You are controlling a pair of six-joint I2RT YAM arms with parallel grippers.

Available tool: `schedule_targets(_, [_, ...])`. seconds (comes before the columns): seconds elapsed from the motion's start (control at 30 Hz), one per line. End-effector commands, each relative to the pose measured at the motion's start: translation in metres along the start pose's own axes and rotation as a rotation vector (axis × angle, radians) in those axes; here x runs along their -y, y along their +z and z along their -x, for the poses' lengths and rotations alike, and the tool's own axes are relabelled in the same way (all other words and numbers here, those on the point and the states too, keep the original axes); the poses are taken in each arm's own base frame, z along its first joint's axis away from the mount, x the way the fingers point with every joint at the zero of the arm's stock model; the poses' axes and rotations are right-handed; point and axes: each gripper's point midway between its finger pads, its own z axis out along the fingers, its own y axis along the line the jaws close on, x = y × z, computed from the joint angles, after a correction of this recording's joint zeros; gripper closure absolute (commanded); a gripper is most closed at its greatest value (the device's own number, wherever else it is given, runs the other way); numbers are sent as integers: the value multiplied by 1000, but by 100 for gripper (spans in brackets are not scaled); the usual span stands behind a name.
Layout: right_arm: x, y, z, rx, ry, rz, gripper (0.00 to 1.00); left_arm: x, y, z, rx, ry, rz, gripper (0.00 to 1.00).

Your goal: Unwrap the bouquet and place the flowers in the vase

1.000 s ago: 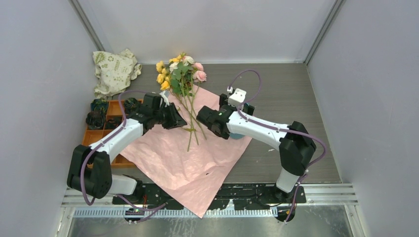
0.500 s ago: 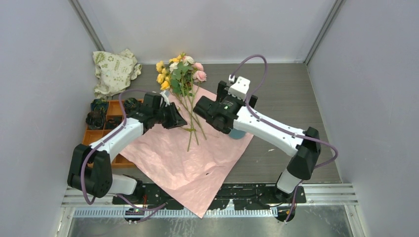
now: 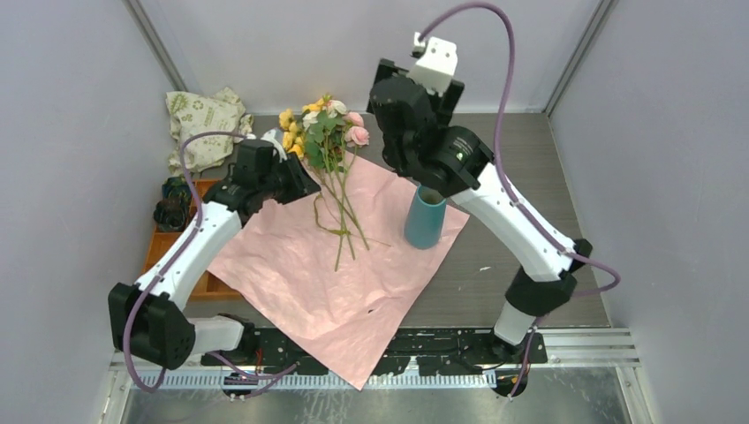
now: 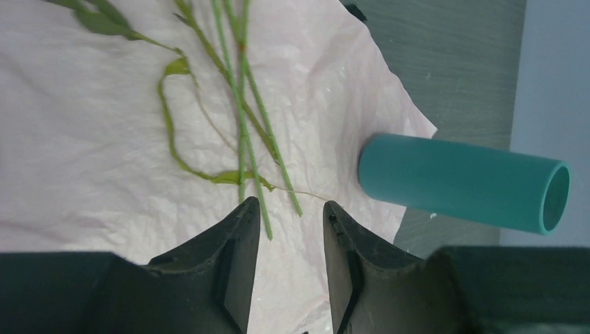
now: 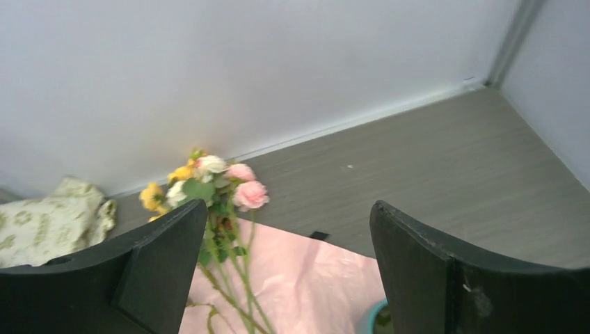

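Note:
The flowers (image 3: 325, 132) lie loose on the spread pink wrapping paper (image 3: 309, 274), heads toward the back wall and green stems (image 4: 240, 125) pointing to the near side. The teal vase (image 3: 426, 218) stands upright on the paper's right edge, empty and free of both grippers. My left gripper (image 4: 289, 205) hovers just left of the stems (image 3: 298, 184), open, with nothing between its fingers. The stem ends lie just beyond its fingertips. My right gripper (image 5: 289, 209) is raised high above the vase, open wide and empty. It looks down on the pink and yellow blooms (image 5: 240, 195).
An orange compartment tray (image 3: 177, 238) sits under the left arm at the table's left side. A crumpled beige printed cloth bag (image 3: 205, 128) lies in the back left corner. A small black scrap (image 5: 316, 235) lies at the paper's far edge. Grey walls close in the table.
My right gripper has let go of the vase and risen high toward the back, leaving the vase upright. My left gripper has drawn back up-left from the stems and opened a little.

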Motion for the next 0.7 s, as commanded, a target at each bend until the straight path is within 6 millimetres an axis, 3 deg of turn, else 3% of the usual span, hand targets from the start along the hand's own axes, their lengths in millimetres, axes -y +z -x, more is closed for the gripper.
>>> schedule_targets(0.0, [-53, 10, -13, -131, -112, 220, 11, -32, -47, 45, 229, -79, 189, 59])
schedule_targets(0.17, [-87, 34, -34, -312, -2, 421, 30, -69, -92, 77, 370, -311, 183, 59])
schedule_targets(0.3, [-100, 49, -84, -466, 0, 471, 44, -85, -108, 92, 426, -322, 212, 58])
schedule_targets(0.37, [-109, 51, -121, -554, -36, 488, 47, -89, -102, 91, 401, -319, 212, 58])
schedule_targets(0.5, [-122, 45, -167, -642, -100, 512, 49, -86, -74, 81, 320, -331, 129, 60])
schedule_targets(0.6, [-118, 42, -183, -651, -139, 490, 50, -76, -48, 75, 259, -332, 5, 59])
schedule_targets(0.67, [-112, 41, -178, -617, -130, 484, 49, -71, -30, 71, 192, -338, -58, 57])
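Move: The right hand hangs open and high over the vase; the middle of the bare flower stems lies about 11 cm ahead, 18 cm to its left and 44 cm below. From this hand the vase's middle is some 36 cm below, 2 cm back and 3 cm right, and the flower heads 30 cm ahead, 23 cm left. For the left hand, the loose white flower's head lies about 17 cm ahead, 13 cm left and 18 cm below, with the wooden tray level with the hand, 28 cm left. Down and left, first swinging forward over a slight rise, the right hand comes in from above the vase towards the flower stems, ending some 18 cm lower and 14 cm farther left, its fingers tipping down and turning counter-clockwise about 30 degrees each while closing to half open. The left hand, partly open, sweeps 15 cm left and up, away from the stems' lower ends and turning counter-clockwise, then sinks and eases back right a little, near the white flower. ##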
